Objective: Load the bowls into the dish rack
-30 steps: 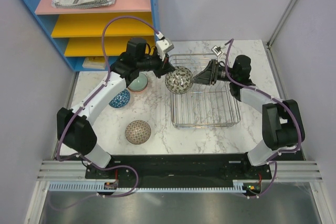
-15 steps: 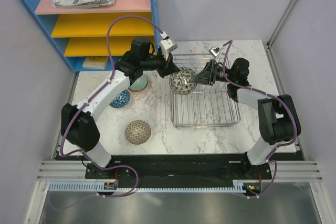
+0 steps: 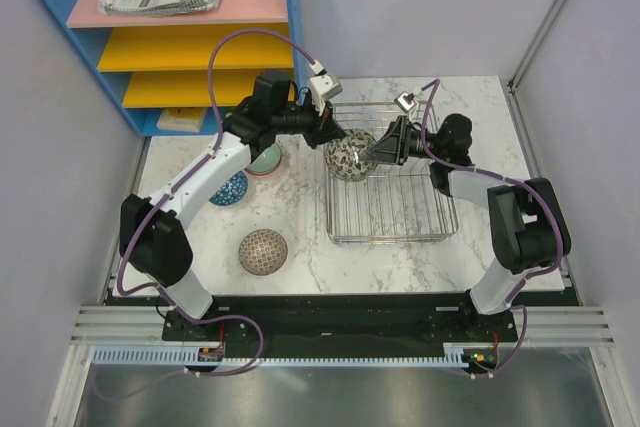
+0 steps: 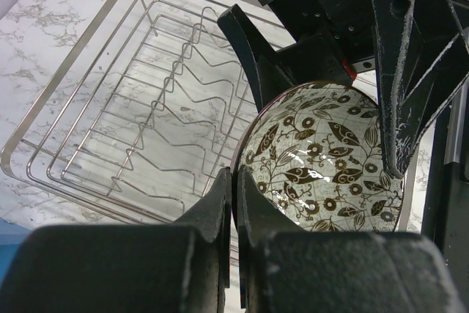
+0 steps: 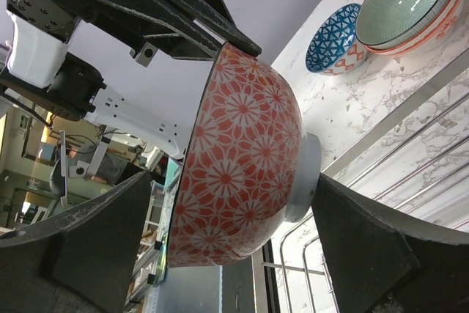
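A bowl (image 3: 350, 155), red-and-white flowers outside and brown leaves inside (image 4: 330, 159), hangs tilted on edge over the left part of the chrome dish rack (image 3: 392, 215). My left gripper (image 4: 234, 174) is shut on its rim. My right gripper (image 5: 233, 181) stands open astride this bowl (image 5: 242, 159), one finger by the foot ring, the other off the rim side. On the table to the left, a pale green bowl (image 3: 265, 157) is nested in a red-trimmed one. A blue bowl (image 3: 228, 188) and a beige mesh bowl (image 3: 263, 250) sit nearer the front.
A blue shelf unit (image 3: 180, 37) with pink and yellow boards stands at the back left, a notebook and a red object on top. The rack's wire tines (image 4: 176, 100) run beneath the held bowl. Grey walls close in on both sides.
The left arm has carried the bowl a little right over the rack. The right gripper has barely moved; its fingers straddle the bowl.
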You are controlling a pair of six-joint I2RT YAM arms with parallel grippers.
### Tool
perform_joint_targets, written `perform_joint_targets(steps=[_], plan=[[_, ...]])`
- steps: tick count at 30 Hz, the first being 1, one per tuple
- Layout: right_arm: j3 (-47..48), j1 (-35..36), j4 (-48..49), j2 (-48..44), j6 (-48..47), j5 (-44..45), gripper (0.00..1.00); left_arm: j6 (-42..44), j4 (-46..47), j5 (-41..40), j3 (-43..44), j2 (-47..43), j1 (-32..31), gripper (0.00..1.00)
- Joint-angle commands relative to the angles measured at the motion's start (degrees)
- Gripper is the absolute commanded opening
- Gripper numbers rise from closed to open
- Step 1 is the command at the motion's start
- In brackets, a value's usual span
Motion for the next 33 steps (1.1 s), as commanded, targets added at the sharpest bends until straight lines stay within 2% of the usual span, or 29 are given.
perform_joint_targets(steps=[1, 11, 19, 21, 24, 27, 28, 30, 31, 33], plan=[[-0.9, 0.2, 4.5, 0.2, 0.1, -1.9, 0.94, -2.0, 3.6, 2.6, 3.5, -0.2, -0.5, 0.02], [-2.7, 0.2, 15.1, 1.0, 5.7, -0.3, 0.89, -1.8, 3.5, 2.8, 2.7, -0.5, -0.5, 0.02], [-3.0, -0.5, 27.5, 3.3, 13.1, 0.4, 0.72, -1.7, 3.5, 3.1, 2.4, -0.2, -0.5, 0.02], [-3.0, -0.7, 30.6, 3.7, 15.3, 0.6, 0.70, -1.7, 3.5, 3.3, 2.2, -0.1, -0.5, 0.02], [-3.1, -0.7, 31.1, 3.8, 15.6, 0.9, 0.65, -1.7, 3.5, 3.3, 2.2, 0.0, -0.5, 0.02], [-3.1, -0.8, 31.0, 3.8, 15.6, 1.2, 0.55, -1.6, 3.5, 3.3, 2.3, 0.0, -0.5, 0.02], [-3.1, -0.7, 30.9, 3.7, 15.5, 1.4, 0.48, -1.7, 3.5, 3.4, 2.3, 0.1, -0.5, 0.02], [-3.1, -0.8, 31.0, 3.8, 15.6, 1.6, 0.40, -1.7, 3.4, 3.4, 2.5, 0.2, -0.5, 0.02], [-3.2, -0.8, 30.9, 3.8, 15.3, 1.7, 0.31, -1.8, 3.4, 3.5, 2.5, 0.3, -0.5, 0.02], [-3.3, -1.0, 29.9, 3.7, 14.8, 2.0, 0.25, -1.9, 3.3, 3.7, 2.6, 0.4, -0.5, 0.02]])
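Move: The flowered bowl hangs by its rim in the left fingers, its middle roughly 4 cm back, 3 cm right and 3 cm below that hand. From the right hand the bowl's middle is about 4 cm left and level, already between the wide-open fingers. The dish rack's middle lies some 20 cm below the right hand and 6 cm to its right; the green bowl sits about 25 cm left, 3 cm ahead and 20 cm down. Staying put, the right fingers close about a quarter and pinch the flowered bowl; the left keeps its rim grip. ##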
